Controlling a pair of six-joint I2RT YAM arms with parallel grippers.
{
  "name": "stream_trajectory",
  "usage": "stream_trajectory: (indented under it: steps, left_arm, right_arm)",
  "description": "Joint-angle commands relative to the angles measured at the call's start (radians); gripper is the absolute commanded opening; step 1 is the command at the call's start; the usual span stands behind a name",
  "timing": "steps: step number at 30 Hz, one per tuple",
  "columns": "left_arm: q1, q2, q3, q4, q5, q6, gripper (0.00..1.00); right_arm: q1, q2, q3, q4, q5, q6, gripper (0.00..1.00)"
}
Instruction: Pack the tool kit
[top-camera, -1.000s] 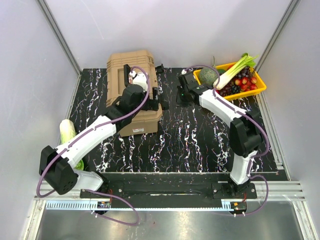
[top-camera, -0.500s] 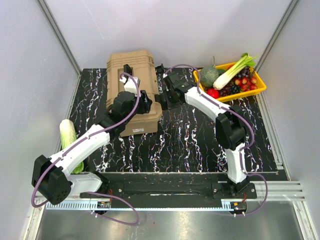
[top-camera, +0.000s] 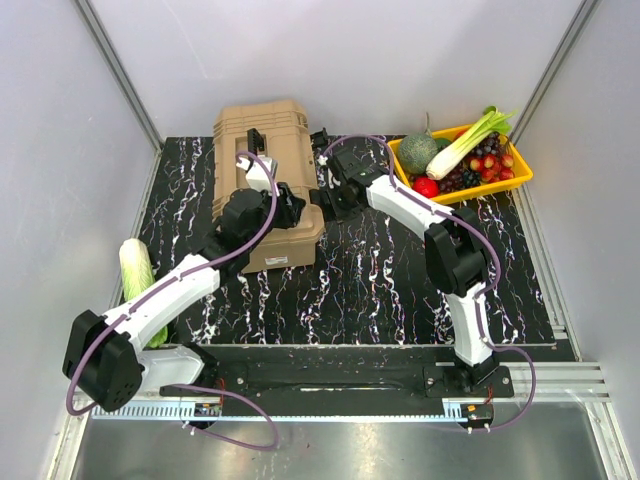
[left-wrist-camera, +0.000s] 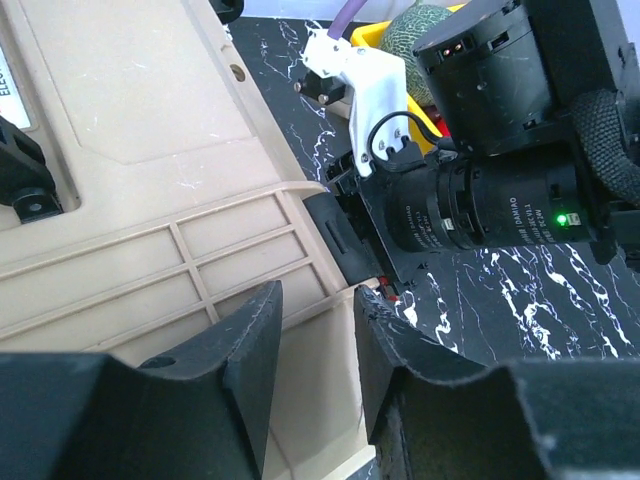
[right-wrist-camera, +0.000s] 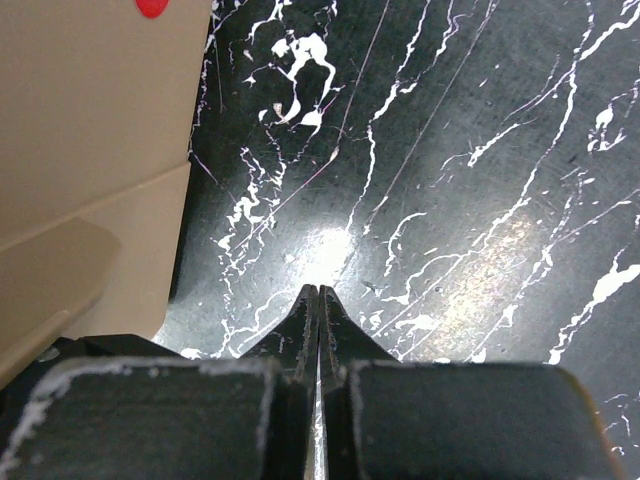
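Observation:
The tan toolbox (top-camera: 262, 150) lies with its lid down at the back left of the table, black handle (top-camera: 254, 137) on top. My left gripper (top-camera: 287, 207) hovers over its front right corner. In the left wrist view the left gripper (left-wrist-camera: 318, 322) shows a narrow gap between its jaws, with the ribbed lid's rim (left-wrist-camera: 240, 240) and the box wall behind them and nothing clearly gripped. A black latch (left-wrist-camera: 340, 235) sits on the box's right side. My right gripper (top-camera: 322, 197) is shut, its tips (right-wrist-camera: 318, 292) just above the table beside the toolbox wall (right-wrist-camera: 90, 150). No hand tools show.
A yellow tray (top-camera: 523, 172) with a melon, a leek and red fruit stands at the back right. A pale cabbage (top-camera: 138, 278) lies at the table's left edge. The right arm's black wrist (left-wrist-camera: 480, 200) is close to my left gripper. Black marbled tabletop (top-camera: 400, 270) lies in front.
The left gripper's jaws have narrowed a lot and it has pulled back left over the box's corner. The right gripper has swung left from near the tray to the box's right side.

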Motion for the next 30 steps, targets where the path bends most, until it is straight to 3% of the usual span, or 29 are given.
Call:
stream_trajectory:
  steps: [1,20,27,30]
  left_arm:
    - [-0.012,0.086,-0.133,-0.354,0.167,-0.042,0.38]
    - [-0.014,0.126,-0.176,-0.326,0.194,-0.07,0.35]
    - [-0.015,0.127,-0.179,-0.306,0.233,-0.061,0.35]
    - [-0.014,0.118,-0.176,-0.307,0.23,-0.059,0.36]
  right_arm:
    - [0.052,0.014,0.005,0.167,-0.213,0.048,0.0]
    - [0.063,0.023,-0.09,0.361,-0.315,0.269,0.0]
    - [0.069,0.025,-0.142,0.463,-0.417,0.351,0.0]
    - [0.066,0.01,-0.168,0.468,-0.382,0.363,0.0]
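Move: Just outside the toolbox's right wall, the shut right fingers point down past the near latch, which sits about 8 cm above their tips, some 3 cm back and 2 cm to the left. The far latch lies some 14 cm farther out than that one, and the lid handle about 12 cm left, 8 cm ahead and 13 cm above this hand. From the left hand, the near latch is about 3 cm right, 2 cm ahead and 5 cm below. Swinging in under the lid's rim, the shut right fingertips go about 5.5 cm left towards the toolbox wall and sink some 2.5 cm, while the hand rolls a good 20 degrees and the gripper keeps bearing against the near latch from outside. The left hand stays at the lid's near right edge, steadying it, its part-open fingers shifting barely 2 cm right without rising. ##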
